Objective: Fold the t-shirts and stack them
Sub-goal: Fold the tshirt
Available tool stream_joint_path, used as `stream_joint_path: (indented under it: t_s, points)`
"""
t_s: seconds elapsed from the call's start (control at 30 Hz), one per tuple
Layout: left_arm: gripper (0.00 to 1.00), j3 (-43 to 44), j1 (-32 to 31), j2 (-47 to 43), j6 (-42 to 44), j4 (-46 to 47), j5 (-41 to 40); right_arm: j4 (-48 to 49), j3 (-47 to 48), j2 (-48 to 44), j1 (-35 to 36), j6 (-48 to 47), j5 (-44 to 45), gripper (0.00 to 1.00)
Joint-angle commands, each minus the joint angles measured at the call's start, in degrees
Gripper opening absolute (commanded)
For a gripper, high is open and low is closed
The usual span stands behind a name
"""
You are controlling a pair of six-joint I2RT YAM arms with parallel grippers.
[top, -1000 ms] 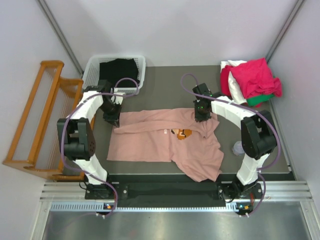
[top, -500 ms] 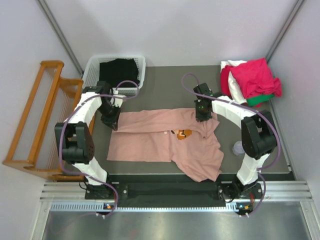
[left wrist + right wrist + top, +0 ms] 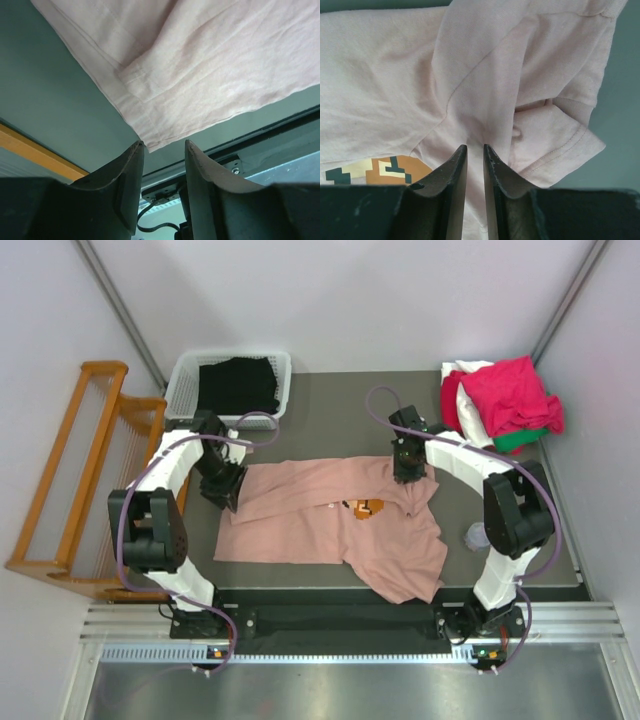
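Note:
A large dusty-pink t-shirt (image 3: 320,525) lies spread across the dark table (image 3: 330,420), its top edge folded over and part of the pixel print (image 3: 365,506) showing. My left gripper (image 3: 225,495) sits at the shirt's left edge. In the left wrist view it (image 3: 162,144) is open, and a corner of the shirt (image 3: 200,75) lies just past its fingertips, with nothing between them. My right gripper (image 3: 405,472) is at the shirt's upper right. In the right wrist view it (image 3: 475,146) is slightly open over the pink t-shirt (image 3: 485,75) beside the print (image 3: 375,172), holding nothing.
A heap of crimson-pink (image 3: 510,395), white (image 3: 465,390) and green (image 3: 520,438) t-shirts lies at the back right corner. A white basket (image 3: 280,365) holding black cloth stands at the back left. A wooden rack (image 3: 80,470) stands left of the table. A small clear object (image 3: 475,535) lies near the right arm.
My left gripper has opened and let go of the shirt's left edge, which now lies on the table. The right gripper has kept its place and is still slightly open.

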Motion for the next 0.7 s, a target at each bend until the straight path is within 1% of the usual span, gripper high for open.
stream_joint_path:
  t_s: [0.0, 0.1, 0.13, 0.17, 0.2, 0.27, 0.3, 0.33, 0.37, 0.4, 0.43, 0.47, 0.5, 0.6, 0.67]
  points:
    - [0.42, 0.8, 0.4, -2.2, -2.5, 2.4, 0.4, -0.3, 0.6, -5.4, -0.3, 0.9, 2.3, 0.22]
    - [0.39, 1.9, 0.3, -1.4, -2.9, 0.8, 3.0, -1.3, -1.5, -11.4, 1.8, 0.2, 3.4, 0.27]
    - [0.39, 1.3, 0.3, -2.2, -2.8, 0.6, 3.4, -2.1, -3.8, -15.5, 2.6, 0.4, 3.3, 0.29]
    - [0.39, 0.6, 0.3, -2.9, -2.3, 0.3, 3.6, -2.8, -5.0, -17.4, 3.9, 0.3, 2.7, 0.30]
    - [0.39, -0.4, 0.3, -3.6, -1.4, 0.3, 3.5, -6.0, -6.1, -19.3, 6.7, 0.6, 2.9, 0.31]
    - [0.40, -3.9, 0.3, -6.0, -0.6, 0.9, 1.4, -8.6, -10.3, -25.2, 10.0, 2.2, 3.4, 0.31]
    - [0.40, -5.3, 0.3, -6.8, 0.0, 1.4, 0.3, -9.8, -11.9, -27.3, 12.8, 2.9, 1.9, 0.32]
    - [0.40, -7.9, 0.3, -8.4, 0.6, 1.8, -1.2, -11.9, -14.8, -31.0, 14.1, 3.6, 0.5, 0.33]
    - [0.40, -9.2, 0.3, -9.0, 0.9, 1.8, -1.6, -12.5, -16.3, -32.8, 15.5, 4.4, -1.4, 0.34]
    - [0.40, -10.3, 0.3, -10.5, 2.0, 1.5, -1.8, -12.6, -17.7, -34.5, 18.8, 4.4, -6.3, 0.35]
    - [0.40, -12.3, 0.3, -11.2, 2.5, 1.5, -2.1, -13.7, -19.7, -36.6, 20.6, 4.6, -7.8, 0.37]
    - [0.40, -13.4, 0.3, -12.1, 2.9, 1.7, -2.4, -14.5, -20.6, -37.1, 22.6, 5.0, -10.0, 0.38]
    - [0.40, -14.2, 0.3, -13.4, 3.6, 1.9, -2.4, -15.1, -21.2, -37.4, 26.2, 5.0, -12.5, 0.39]
    - [0.40, -16.0, 0.3, -14.2, 3.7, 2.7, -2.9, -16.8, -23.8, -37.0, 32.0, 5.8, -13.7, 0.41]
    - [0.40, -16.6, 0.3, -13.9, 3.0, 3.6, -3.9, -16.8, -25.0, -36.9, 33.2, 6.4, -14.9, 0.43]
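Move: The left gripper hangs some 8 cm above the cloth. The t-shirt's near left corner lies about 14 cm back and 3 cm left of it, with the wooden rack's nearest rail 14 cm left and 9 cm back. From the right gripper, low over the shirt, the near-edge point lies about 31 cm back and 2 cm left. The orange print is 8 cm back and 10 cm left of that gripper, the clear cup 14 cm back and 17 cm right. Lift the right gripper off the folded upper part of the t-shirt and sweep it quickly back about 24 cm towards the shirt's near edge, edging left; arc up some 8 cm, then begin sinking, opening the fingers and turning the hand about 30 degrees counter-clockwise. After a brief pause, bring the left gripper back about 6 cm and slightly down towards the near left corner, fingers still part open. ##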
